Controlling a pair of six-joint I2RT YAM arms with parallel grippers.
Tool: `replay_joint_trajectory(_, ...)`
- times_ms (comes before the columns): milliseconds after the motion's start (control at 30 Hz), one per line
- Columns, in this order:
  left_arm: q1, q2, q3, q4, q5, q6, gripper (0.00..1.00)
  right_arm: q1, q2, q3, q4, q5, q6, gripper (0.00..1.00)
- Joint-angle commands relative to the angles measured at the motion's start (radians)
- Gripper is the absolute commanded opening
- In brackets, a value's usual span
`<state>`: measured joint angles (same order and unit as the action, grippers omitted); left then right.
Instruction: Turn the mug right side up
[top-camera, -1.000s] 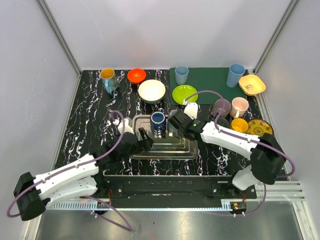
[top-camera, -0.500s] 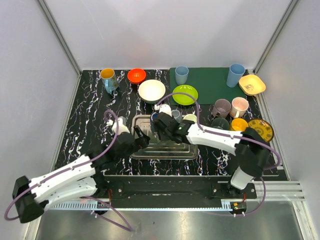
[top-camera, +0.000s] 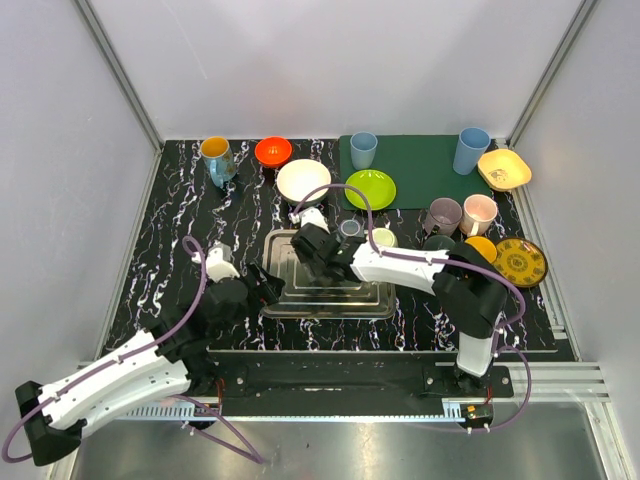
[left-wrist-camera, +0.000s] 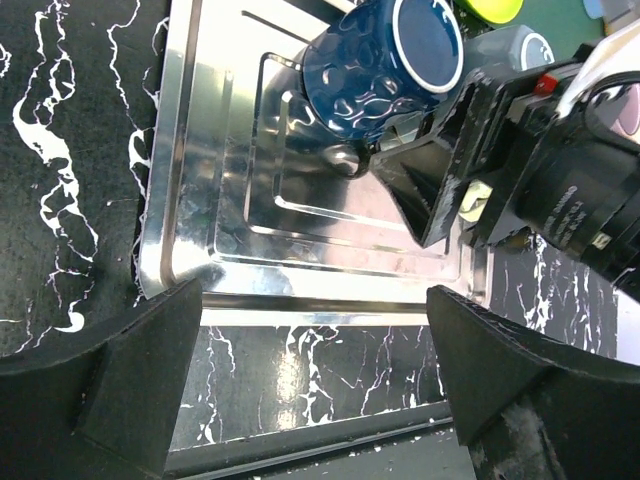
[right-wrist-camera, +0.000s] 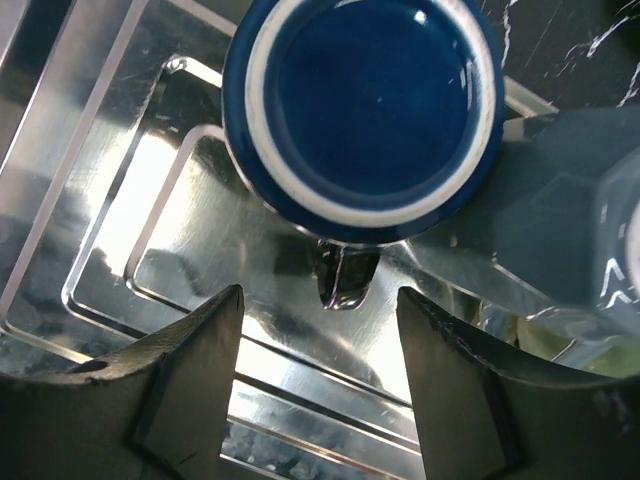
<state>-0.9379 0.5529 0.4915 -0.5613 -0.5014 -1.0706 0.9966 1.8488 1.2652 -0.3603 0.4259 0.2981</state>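
Observation:
A dark blue mug (right-wrist-camera: 365, 110) stands upside down on the metal tray (right-wrist-camera: 150, 200), its white-ringed base facing up and its handle (right-wrist-camera: 345, 280) pointing at my right gripper (right-wrist-camera: 320, 375). That gripper hovers over the mug, open, its fingers on either side of the handle and apart from it. The left wrist view shows the mug (left-wrist-camera: 380, 70) at the tray's (left-wrist-camera: 200, 200) far end with the right fingers (left-wrist-camera: 440, 180) beside it. My left gripper (left-wrist-camera: 320, 390) is wide open and empty over the tray's near edge. In the top view the right gripper (top-camera: 312, 250) hides the mug.
A grey cup (top-camera: 347, 229) and a pale cup (top-camera: 383, 237) stand on the tray, just right of the mug (top-camera: 330, 300). Behind it are a white bowl (top-camera: 303, 181), a green plate (top-camera: 370, 189) and an orange bowl (top-camera: 273, 151). More cups and dishes (top-camera: 480, 212) crowd the right side.
My right arm has swung left from beside the tray to over the mug, its jaws widening. My left arm has drawn back to the left, away from the mug.

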Motion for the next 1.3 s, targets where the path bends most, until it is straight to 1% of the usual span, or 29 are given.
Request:
replay_joint_trajectory(0,0.004,0.021,0.009,0.000,-0.025,0.004,0.97,-0.030,0.003,0.051,0.053,0.059,-0.080,0.69)
replay_joint_trajectory(67,0.005,0.039,0.016,0.000,-0.025,0.011,0.97,-0.050,0.006,0.051,0.063,0.036,-0.102,0.69)
replay_joint_trajectory(267,0.004,0.070,0.029,0.012,-0.023,0.020,0.97,-0.059,0.018,0.053,0.101,-0.024,-0.140,0.67)
replay_joint_trajectory(500,0.005,0.076,0.022,0.024,-0.014,0.018,0.97,-0.059,0.043,0.074,0.119,-0.088,-0.165,0.61)
replay_joint_trajectory(533,0.004,0.074,0.022,0.026,-0.014,0.018,0.97,-0.061,0.049,0.077,0.119,-0.098,-0.166,0.58)
replay_joint_trajectory(600,0.005,0.071,0.021,0.026,-0.014,0.018,0.97,-0.061,0.055,0.086,0.116,-0.099,-0.166,0.55)
replay_joint_trajectory(733,0.004,0.065,0.019,0.024,-0.016,0.017,0.97,-0.065,0.070,0.099,0.109,-0.101,-0.152,0.42)
replay_joint_trajectory(767,0.004,0.064,0.018,0.024,-0.016,0.017,0.97,-0.070,0.070,0.099,0.109,-0.101,-0.142,0.34)
replay_joint_trajectory(867,0.005,0.061,0.013,0.024,-0.014,0.015,0.97,-0.072,0.069,0.102,0.109,-0.113,-0.134,0.22)
replay_joint_trajectory(967,0.005,0.055,0.009,0.023,-0.014,0.014,0.97,-0.072,0.079,0.118,0.092,-0.115,-0.123,0.16)
replay_joint_trajectory(1000,0.004,0.055,0.010,0.024,-0.014,0.012,0.97,-0.072,0.082,0.126,0.081,-0.116,-0.120,0.08)
replay_joint_trajectory(1067,0.004,0.050,0.007,0.023,-0.016,0.012,0.97,-0.072,0.087,0.132,0.069,-0.127,-0.102,0.00)
replay_joint_trajectory(1167,0.005,0.039,0.013,0.014,-0.025,0.014,0.97,-0.072,0.046,0.122,0.067,-0.150,-0.062,0.00)
replay_joint_trajectory(1267,0.005,0.016,0.033,-0.025,-0.061,0.011,0.97,-0.070,-0.063,0.094,0.087,-0.185,-0.010,0.00)
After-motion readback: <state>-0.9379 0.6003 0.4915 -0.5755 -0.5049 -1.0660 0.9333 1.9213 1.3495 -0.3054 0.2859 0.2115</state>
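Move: Ahead of the right hand, about 8 cm out, 2 cm to the left and roughly level, stands the upside-down navy mug on the tray. Its handle points back at the hand, some 3 cm straight ahead. The grey mug is about 9 cm ahead and 7 cm right of the hand, the green mug some 4 cm ahead and 16 cm right. From the left hand the navy mug lies about 10 cm ahead, 12 cm right and 7 cm below. Reaching forward about 3 cm, the half-open right hand brings its fingers around the navy mug's handle, then works some 3 cm left while turning slightly counter-clockwise. The fingers close and pinch the handle. The left hand, fingers still wide open, sinks a little under 2 cm beside the tray. ##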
